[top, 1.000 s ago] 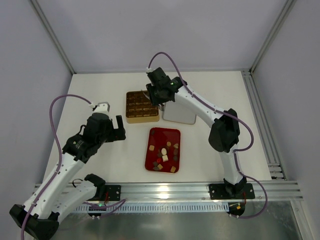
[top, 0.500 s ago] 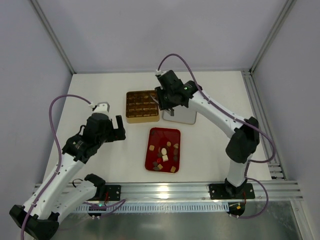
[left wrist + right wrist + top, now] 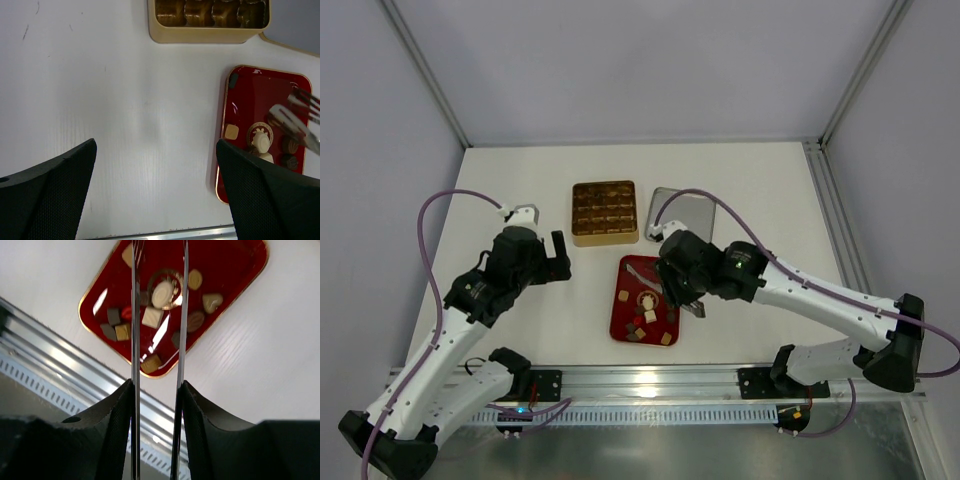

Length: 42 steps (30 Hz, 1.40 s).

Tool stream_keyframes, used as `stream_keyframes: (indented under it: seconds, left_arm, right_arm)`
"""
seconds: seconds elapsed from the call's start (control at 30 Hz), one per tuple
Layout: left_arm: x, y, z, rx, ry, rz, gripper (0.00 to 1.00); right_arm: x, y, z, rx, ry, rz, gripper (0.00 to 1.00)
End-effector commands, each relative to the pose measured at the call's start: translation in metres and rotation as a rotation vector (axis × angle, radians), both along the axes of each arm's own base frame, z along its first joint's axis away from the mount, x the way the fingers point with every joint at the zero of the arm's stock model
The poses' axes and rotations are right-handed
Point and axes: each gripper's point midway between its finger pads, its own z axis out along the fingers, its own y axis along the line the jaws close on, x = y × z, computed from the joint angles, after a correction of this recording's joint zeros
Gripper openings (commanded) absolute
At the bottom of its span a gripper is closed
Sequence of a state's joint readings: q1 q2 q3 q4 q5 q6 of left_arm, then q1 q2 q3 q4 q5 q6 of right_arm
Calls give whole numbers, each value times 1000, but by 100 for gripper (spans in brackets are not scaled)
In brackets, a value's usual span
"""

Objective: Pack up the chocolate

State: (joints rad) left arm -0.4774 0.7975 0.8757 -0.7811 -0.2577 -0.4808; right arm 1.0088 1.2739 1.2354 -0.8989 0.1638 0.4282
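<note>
The chocolate [image 3: 648, 310] lies as several small brown, tan and cream pieces in the red tray [image 3: 616, 300]. In the right wrist view a cream oval piece [image 3: 162, 294] shows between the two metal blades of the tongs [image 3: 184, 315]. My right gripper [image 3: 157, 385] is shut on those tongs, whose arms stand apart above the tray [image 3: 230, 265]. Seen from above, the right gripper [image 3: 678, 288] hangs over the tray's right side with the tongs [image 3: 642, 270] reaching left across it. My left gripper [image 3: 155, 145] is open over bare table, left of the tray [image 3: 235, 80].
The gold box [image 3: 604, 212] with gridded compartments stands behind the tray, holding brown pieces. A grey lid [image 3: 682, 213] lies to its right. The aluminium rail [image 3: 650, 380] runs along the near table edge.
My right arm has swung from the gold box and lid toward the near side, bringing the tongs over the red tray. The left arm has not moved.
</note>
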Motion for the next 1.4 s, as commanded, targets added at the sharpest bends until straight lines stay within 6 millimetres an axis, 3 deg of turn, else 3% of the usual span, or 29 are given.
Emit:
stream_keyframes:
  seconds: [0.0,0.1,0.27,0.93,1.37]
  left_arm:
    - [3,0,3,-5,-22,-2,100]
    - [3,0,3,-6,-21,-3,100]
    - [3,-1,2,-6,-17,-7,100]
    - [3,-1,1,-3,-13,-6,100]
    - [3,-1,1,-3,-13,-6,100]
  right_arm:
    - [-26,-4,-13,-22,55,-21,44]
    - [-41,-3,-21,-41,74,3,44]
    - [-46,-3,-31,-66,89,3,44]
    - [-96,31,-26,-43,157,156,40]
    - [-108,34,-37,-67,187,176,40]
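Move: The right hand holds tweezers and carries nothing in them. The dark square chocolate in the tray's near-left cluster lies about 11 cm to its left, 1 cm back and some 16 cm below. At that height, the red one is 9 cm left and 1 cm ahead, the gold square 8 cm left and 2 cm back, and the cream square 5 cm left and 3 cm ahead. From the left hand, the dark square is roughly 17 cm right and 8 cm back. Still gripping the tweezers, with no chocolate seen touched, the right hand draws back about 10 cm over the tray, sinking some 5 cm and edging slightly left, so the tips come in over the near-left cluster. Fast at first, it then slows almost to a stop; the wrist tips and turns about 10 degrees counter-clockwise, and the fingers narrow only a touch. ##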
